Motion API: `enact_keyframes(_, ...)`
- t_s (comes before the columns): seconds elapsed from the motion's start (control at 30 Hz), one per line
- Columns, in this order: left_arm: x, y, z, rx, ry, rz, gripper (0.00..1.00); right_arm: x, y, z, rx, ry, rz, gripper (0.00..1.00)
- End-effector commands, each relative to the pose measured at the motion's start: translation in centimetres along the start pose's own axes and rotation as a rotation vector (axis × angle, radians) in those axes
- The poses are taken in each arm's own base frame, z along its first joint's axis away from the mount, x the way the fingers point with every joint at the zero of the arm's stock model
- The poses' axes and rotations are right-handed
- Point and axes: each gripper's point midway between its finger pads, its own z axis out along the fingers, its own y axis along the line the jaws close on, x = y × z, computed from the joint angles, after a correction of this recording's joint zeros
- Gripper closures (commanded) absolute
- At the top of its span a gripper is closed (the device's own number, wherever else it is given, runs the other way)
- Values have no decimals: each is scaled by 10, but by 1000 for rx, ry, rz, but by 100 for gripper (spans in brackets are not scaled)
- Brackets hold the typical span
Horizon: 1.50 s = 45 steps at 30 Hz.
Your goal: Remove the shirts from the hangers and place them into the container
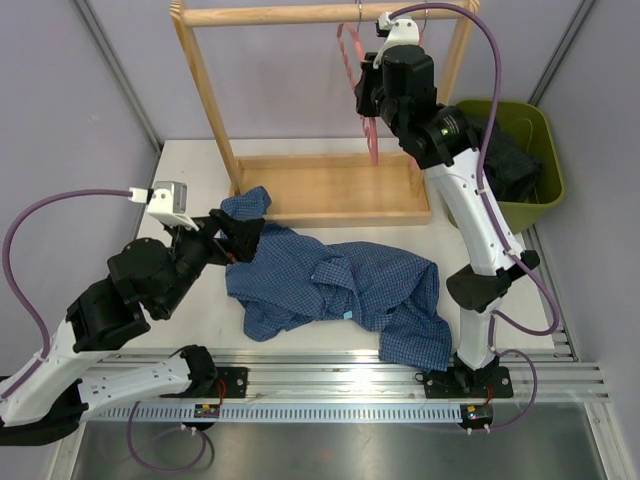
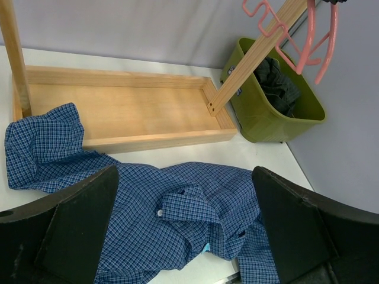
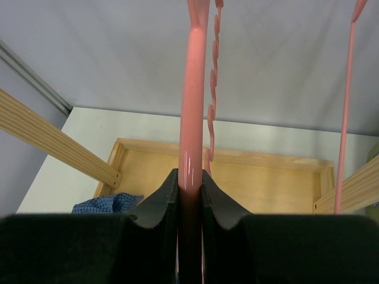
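The blue checked shirt [image 1: 330,290] lies crumpled on the white table, off any hanger; in the left wrist view the blue shirt [image 2: 177,219] fills the space below my fingers. My left gripper [image 1: 235,240] hovers open over the shirt's left end, jaws wide apart [image 2: 185,171] with nothing between them. My right gripper [image 1: 368,105] is up by the rack, shut on a bare salmon-pink hanger [image 3: 192,106] that hangs from the top rail [image 1: 300,14]. The olive-green container [image 1: 548,185] at the right holds the black shirt [image 1: 510,160].
The light wooden rack's base tray [image 1: 330,190] stands behind the blue shirt, with its slanted posts on either side. Pink hangers [image 2: 308,41] dangle above the base tray. A metal rail [image 1: 350,380] runs along the near table edge.
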Motion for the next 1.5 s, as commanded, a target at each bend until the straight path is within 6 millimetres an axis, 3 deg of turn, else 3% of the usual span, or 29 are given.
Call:
enact_keyframes(0.0, -4, -2, -3, 19, -19, -39, 1, -36, -3, -10, 1, -113, 56, 82)
enact_keyframes(0.07, -4, -1, -3, 13, -21, -40, 1, -25, -2, -12, -16, -79, 28, 46)
enact_keyframes(0.13, -2, 0, -3, 9, -18, -35, 1, -31, 8, -34, -104, -78, 15, 29)
enact_keyframes(0.17, -2, 0, -3, 9, -17, -35, 1, -20, 12, -37, -131, -46, 5, 17)
enact_keyframes(0.2, -2, 1, -3, 8, -18, -33, 1, -33, 19, -64, -182, -77, 0, 10)
enact_keyframes(0.23, -2, 1, -3, 4, -18, -30, 1, -34, 21, -76, -198, -84, -10, 4)
enact_keyframes(0.27, -1, 2, -2, 0, -18, -29, 1, -20, 25, -80, -211, -60, -29, 1)
enact_keyframes(0.3, -1, 2, -2, -2, -19, -26, 1, -33, 26, -112, -244, -101, -24, 1)
enact_keyframes(0.33, -2, 3, -2, -6, -21, -25, 1, -31, 26, -123, -263, -98, -26, 0)
enact_keyframes(0.37, -2, 4, -2, -9, -20, -24, 1, -10, 25, -126, -269, -45, -38, 1)
enact_keyframes(0.4, -3, 5, -3, -10, -24, -25, 1, -13, 22, -150, -300, -56, -21, 1)
enact_keyframes(0.43, -4, 6, -4, -13, -25, -25, 1, 14, 24, -150, -307, 9, -31, 0)
enact_keyframes(0.5, -3, 9, -5, -21, -27, -25, 1, 35, 25, -172, -346, 54, -13, 0)
enact_keyframes(0.53, -3, 10, -6, -26, -28, -24, 1, 71, 30, -168, -358, 138, -29, 1)
enact_keyframes(0.6, 0, 12, -6, -32, -23, -20, 1, 108, 39, -170, -376, 230, -23, 0)
enact_keyframes(0.63, 0, 12, -6, -34, -19, -17, 1, 142, 42, -166, -375, 308, -43, 0)
enact_keyframes(0.67, 1, 12, -6, -34, -18, -17, 1, 164, 57, -170, -407, 356, -64, 1)
enact_keyframes(0.73, 4, 12, -4, -36, -8, -15, 1, 217, 66, -162, -385, 463, -92, 0)
enact_keyframes(0.77, 5, 12, -4, -34, -7, -18, 1, 230, 76, -161, -404, 483, -96, 1)
enact_keyframes(0.83, 6, 13, -5, -34, -3, -20, 1, 270, 74, -149, -346, 552, -133, 1)
enact_keyframes(0.87, 6, 12, -5, -33, -2, -24, 1, 280, 74, -145, -327, 564, -141, 1)
enact_keyframes(1.03, 5, 14, -10, -23, -10, -40, 1, 333, 29, -110, -26, 567, -186, 0)
enact_keyframes(1.1, 6, 14, -9, -20, -9, -38, 1, 349, 24, -102, 9, 577, -180, 1)
enact_keyframes(1.23, 8, 13, -7, -20, -4, -28, 1, 380, 25, -96, -1, 644, -170, 1)
enact_keyframes(1.47, 9, 10, -5, -9, 0, -24, 1, 447, 45, -85, -85, 780, -79, 1)
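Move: Some 24 cm back of the right hand, a couple of centimetres to its left and about 43 cm below lies the blue shirt, spread on the table. That hand still grips the empty pink hanger at the rail; a second hanger hangs level with it, roughly 7 cm to the right. The rack tray is 3 cm back and 5 cm left, 44 cm down. From the left hand, the shirt is about 3 cm ahead, 12 cm right and 37 cm below. Opening wide to let go of the hanger, the right hand first draws back about 21 cm, nearly level, clear of the rack, then plunges nearly 40 cm towards the middle of the blue shirt, drifting left by the end. On the way down the wrist tips the fingers some 40 degrees downward; they stay open close above the cloth, with contact not clear to see. ##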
